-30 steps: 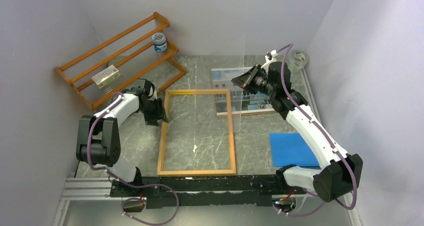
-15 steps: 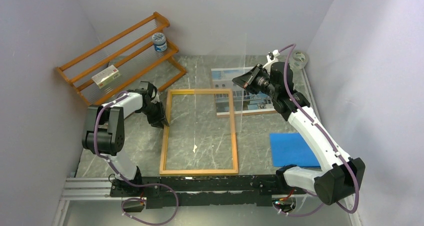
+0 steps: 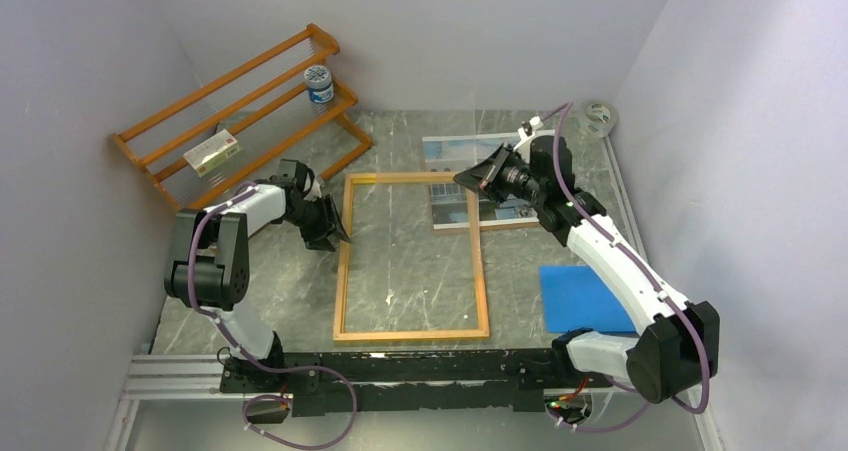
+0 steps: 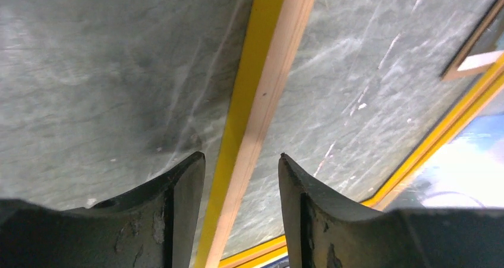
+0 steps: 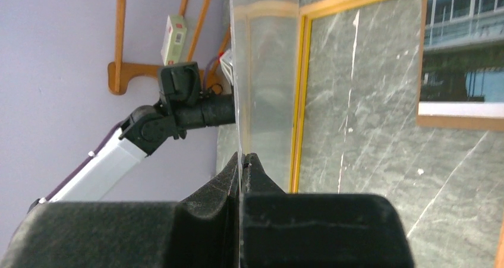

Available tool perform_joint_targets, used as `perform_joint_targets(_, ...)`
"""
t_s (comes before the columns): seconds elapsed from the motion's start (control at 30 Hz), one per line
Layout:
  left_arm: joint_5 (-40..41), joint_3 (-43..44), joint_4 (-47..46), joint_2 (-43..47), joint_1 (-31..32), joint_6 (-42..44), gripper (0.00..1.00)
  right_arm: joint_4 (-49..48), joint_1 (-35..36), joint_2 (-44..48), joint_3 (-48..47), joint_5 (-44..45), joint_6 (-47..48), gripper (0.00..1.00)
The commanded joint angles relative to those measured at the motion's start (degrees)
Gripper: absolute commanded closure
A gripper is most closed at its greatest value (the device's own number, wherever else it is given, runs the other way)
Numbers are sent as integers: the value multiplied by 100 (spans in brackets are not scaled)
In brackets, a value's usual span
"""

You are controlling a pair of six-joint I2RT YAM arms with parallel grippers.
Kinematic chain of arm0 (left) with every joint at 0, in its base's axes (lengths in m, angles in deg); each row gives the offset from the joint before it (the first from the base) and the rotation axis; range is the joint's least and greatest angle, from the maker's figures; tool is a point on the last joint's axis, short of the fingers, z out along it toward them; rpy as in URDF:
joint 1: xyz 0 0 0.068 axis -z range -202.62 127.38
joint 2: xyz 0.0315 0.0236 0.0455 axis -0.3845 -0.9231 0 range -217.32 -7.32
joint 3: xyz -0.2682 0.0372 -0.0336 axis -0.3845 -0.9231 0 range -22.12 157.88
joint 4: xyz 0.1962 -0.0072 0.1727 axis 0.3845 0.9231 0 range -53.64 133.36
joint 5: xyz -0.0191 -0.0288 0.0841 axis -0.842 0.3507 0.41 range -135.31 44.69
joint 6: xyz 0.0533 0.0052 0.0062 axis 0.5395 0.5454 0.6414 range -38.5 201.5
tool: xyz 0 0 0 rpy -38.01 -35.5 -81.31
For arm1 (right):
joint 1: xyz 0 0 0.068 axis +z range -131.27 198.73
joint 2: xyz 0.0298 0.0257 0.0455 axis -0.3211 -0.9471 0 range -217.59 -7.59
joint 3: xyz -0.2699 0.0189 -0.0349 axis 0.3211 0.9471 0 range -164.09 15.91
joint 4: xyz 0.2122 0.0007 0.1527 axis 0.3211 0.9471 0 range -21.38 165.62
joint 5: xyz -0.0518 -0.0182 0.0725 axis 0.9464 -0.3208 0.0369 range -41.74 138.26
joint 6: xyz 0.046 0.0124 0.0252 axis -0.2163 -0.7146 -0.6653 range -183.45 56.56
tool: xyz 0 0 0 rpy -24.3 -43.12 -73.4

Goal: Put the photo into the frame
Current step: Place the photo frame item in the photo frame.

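The frame [image 3: 343, 271] lies flat on the table with its wood back up. Its far right corner overlaps the photo [image 3: 450, 151], a print of a white building and blue sky. My left gripper [image 3: 340, 236] is low at the frame's left rail [image 4: 261, 84], open, with the rail running between its fingers and a gap on each side. My right gripper [image 3: 462, 178] hovers over the frame's far right corner, shut on the clear pane [image 5: 264, 72], which it holds on edge. In the right wrist view the photo [image 5: 463, 60] shows to the right.
An orange slatted rack [image 3: 240, 111] stands at the back left with a small box [image 3: 212, 153] and a tin [image 3: 319, 83] on it. A brown board [image 3: 500, 224] lies under the photo. A blue sheet [image 3: 585, 299] lies at the right, and a tape roll [image 3: 600, 116] sits by the right wall.
The frame has slid right and turned slightly, with my left gripper following at its left rail. My right gripper has carried the pane left and lower, over the frame's far right corner.
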Motion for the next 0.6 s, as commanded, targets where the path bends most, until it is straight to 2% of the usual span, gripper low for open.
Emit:
perform_joint_targets(0.0, 681, 21, 144, 517, 0, -81, 46, -902, 191, -11, 258, -349, -536, 100)
perform_joint_targets(0.23, 2315, -18, 543, 1362, -24, -316, 49, -1372, 701, -233, 395, -193, -896, 100)
perform_joint_targets(0.33, 2422, -80, 546, 1654, -114, -416, 47, -1704, 971, -268, 520, -21, -1075, 100)
perform_joint_targets(0.47, 2364, -200, 486, 1907, -181, -531, 46, -1685, 1215, -465, 483, 169, -1033, 100)
perform_joint_targets(0.57, 2217, -362, 404, 2021, -210, -607, 41, -1865, 1271, -501, 849, 460, -1029, 100)
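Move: The right hand, fingers shut on the clear sheet, has the middle of the wooden frame about 8 cm to its left, 4 cm back and some 25 cm below. The photo lies about 14 cm ahead and 13 cm to the right of the right hand, also far below. The left hand is down at the frame's left rail, between its half-open fingers; the frame's middle is about 15 cm to the left hand's right and 2 cm back. Still pinching the upright clear sheet, the right hand carries it some 8 cm to the left, drawing back about 4 cm and sinking a little, over the frame's opening, with a slight counter-clockwise turn. The left hand comes free of the left rail, clearing out about 7 cm to the left and 6 cm up, fingers staying half open and swinging to point less to the right and more ahead. ##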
